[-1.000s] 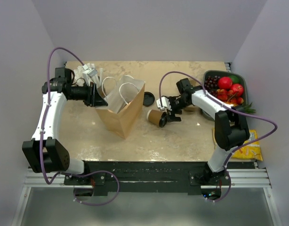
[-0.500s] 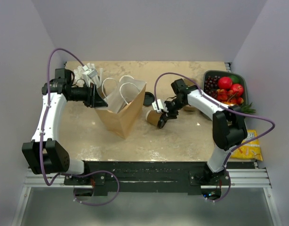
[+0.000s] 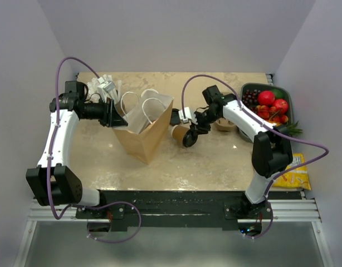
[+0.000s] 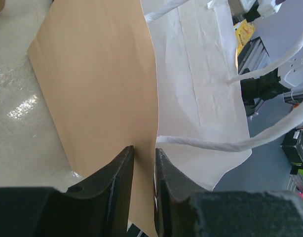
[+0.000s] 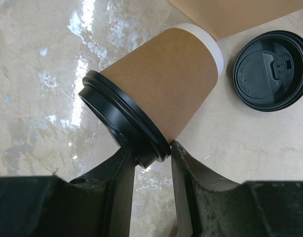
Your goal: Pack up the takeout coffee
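Observation:
The takeout coffee [image 3: 180, 133] [image 5: 161, 94], a kraft cup with a black lid, is tipped on its side just right of the brown paper bag [image 3: 142, 134] [image 4: 92, 74]. My right gripper [image 3: 191, 134] [image 5: 151, 150] is shut on the rim of its lid, one finger on each side. The cup's base points toward the bag. My left gripper [image 3: 116, 118] [image 4: 144, 150] is shut on the bag's left wall at the rim, and the bag's mouth gapes open with its white handles up.
A loose black lid [image 3: 175, 117] [image 5: 271, 70] lies on the table beside the bag. A brown cup [image 3: 224, 124] carrier stands behind my right arm. A fruit basket [image 3: 288, 100] sits at the back right, a yellow packet [image 3: 296, 172] at the right edge, and white straws [image 3: 104, 86] at the back left.
My right gripper has closed on the cup's lid and carried the cup a little left and back, toward the bag. The left arm and the bag have not moved.

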### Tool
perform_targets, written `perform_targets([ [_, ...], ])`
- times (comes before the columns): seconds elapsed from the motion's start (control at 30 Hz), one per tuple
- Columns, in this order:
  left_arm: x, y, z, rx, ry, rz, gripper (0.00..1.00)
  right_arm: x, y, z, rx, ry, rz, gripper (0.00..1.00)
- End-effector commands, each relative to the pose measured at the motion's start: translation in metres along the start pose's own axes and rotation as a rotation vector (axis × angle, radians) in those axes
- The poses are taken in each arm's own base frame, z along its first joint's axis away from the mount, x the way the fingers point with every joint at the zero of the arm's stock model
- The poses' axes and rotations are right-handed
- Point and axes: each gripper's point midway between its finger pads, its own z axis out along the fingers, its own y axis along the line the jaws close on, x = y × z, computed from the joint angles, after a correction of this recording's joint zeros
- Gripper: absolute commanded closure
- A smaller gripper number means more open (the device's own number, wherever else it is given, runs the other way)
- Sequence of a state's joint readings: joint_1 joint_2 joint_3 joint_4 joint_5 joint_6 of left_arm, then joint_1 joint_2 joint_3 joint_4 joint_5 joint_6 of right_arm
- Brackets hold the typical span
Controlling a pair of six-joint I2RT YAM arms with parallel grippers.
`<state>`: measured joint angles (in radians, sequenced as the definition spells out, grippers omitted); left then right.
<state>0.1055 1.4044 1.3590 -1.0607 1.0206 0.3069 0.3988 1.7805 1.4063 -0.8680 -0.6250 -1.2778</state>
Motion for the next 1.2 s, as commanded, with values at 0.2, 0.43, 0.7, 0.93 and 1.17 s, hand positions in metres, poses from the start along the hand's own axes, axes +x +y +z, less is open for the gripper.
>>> perform_targets([
  [0.2,-0.015,-0.015,-0.001,0.08,-0.052,0.037,0.72,-0.028,0.051,-0.034,-0.266,0.021,0.332,0.68],
  [0.43,-0.019,-0.01,0.001,0.074,-0.076,0.039,0.72,-0.023,0.061,-0.039,-0.271,0.096,0.52,0.67],
  [0.7,-0.024,0.005,0.004,-0.004,-0.126,0.083,0.72,-0.064,0.045,-0.045,-0.247,0.021,0.85,0.65],
  [0.93,-0.032,0.004,0.006,0.012,-0.173,0.063,0.72,-0.065,0.086,-0.048,-0.268,0.07,1.011,0.64],
  [1.17,-0.025,0.007,0.009,0.002,-0.158,0.023,0.72,-0.057,0.073,-0.047,-0.287,0.071,1.101,0.64],
])
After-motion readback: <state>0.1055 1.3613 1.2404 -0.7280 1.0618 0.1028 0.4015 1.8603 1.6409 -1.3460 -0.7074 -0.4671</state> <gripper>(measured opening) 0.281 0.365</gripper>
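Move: Pinched by its lid in my right hand is the coffee cup, still lying nearly level. The takeout bag's middle is about 17 cm to that hand's left, 1 cm ahead, at roughly its height. The loose lid is about 11 cm ahead, 7 cm left and 8 cm below, and the cup carrier 12 cm ahead, 13 cm right. From my left hand, on the bag's rim, the bag's middle is 8 cm right, 3 cm ahead, 12 cm down; the coffee cup is 21 cm right, 3 cm ahead, 16 cm down. Keeping the pinch on the cup's lid, I draw my right hand back toward my base by roughly 8 cm and raise it 4 to 5 cm, clear of the bag's right side. As it goes, the wrist swings the fingertips back toward me and clockwise, nearly 60 degrees in all, bringing the cup up onto its base end. My left hand keeps its grip on the bag's rim and eases it forward a little. ##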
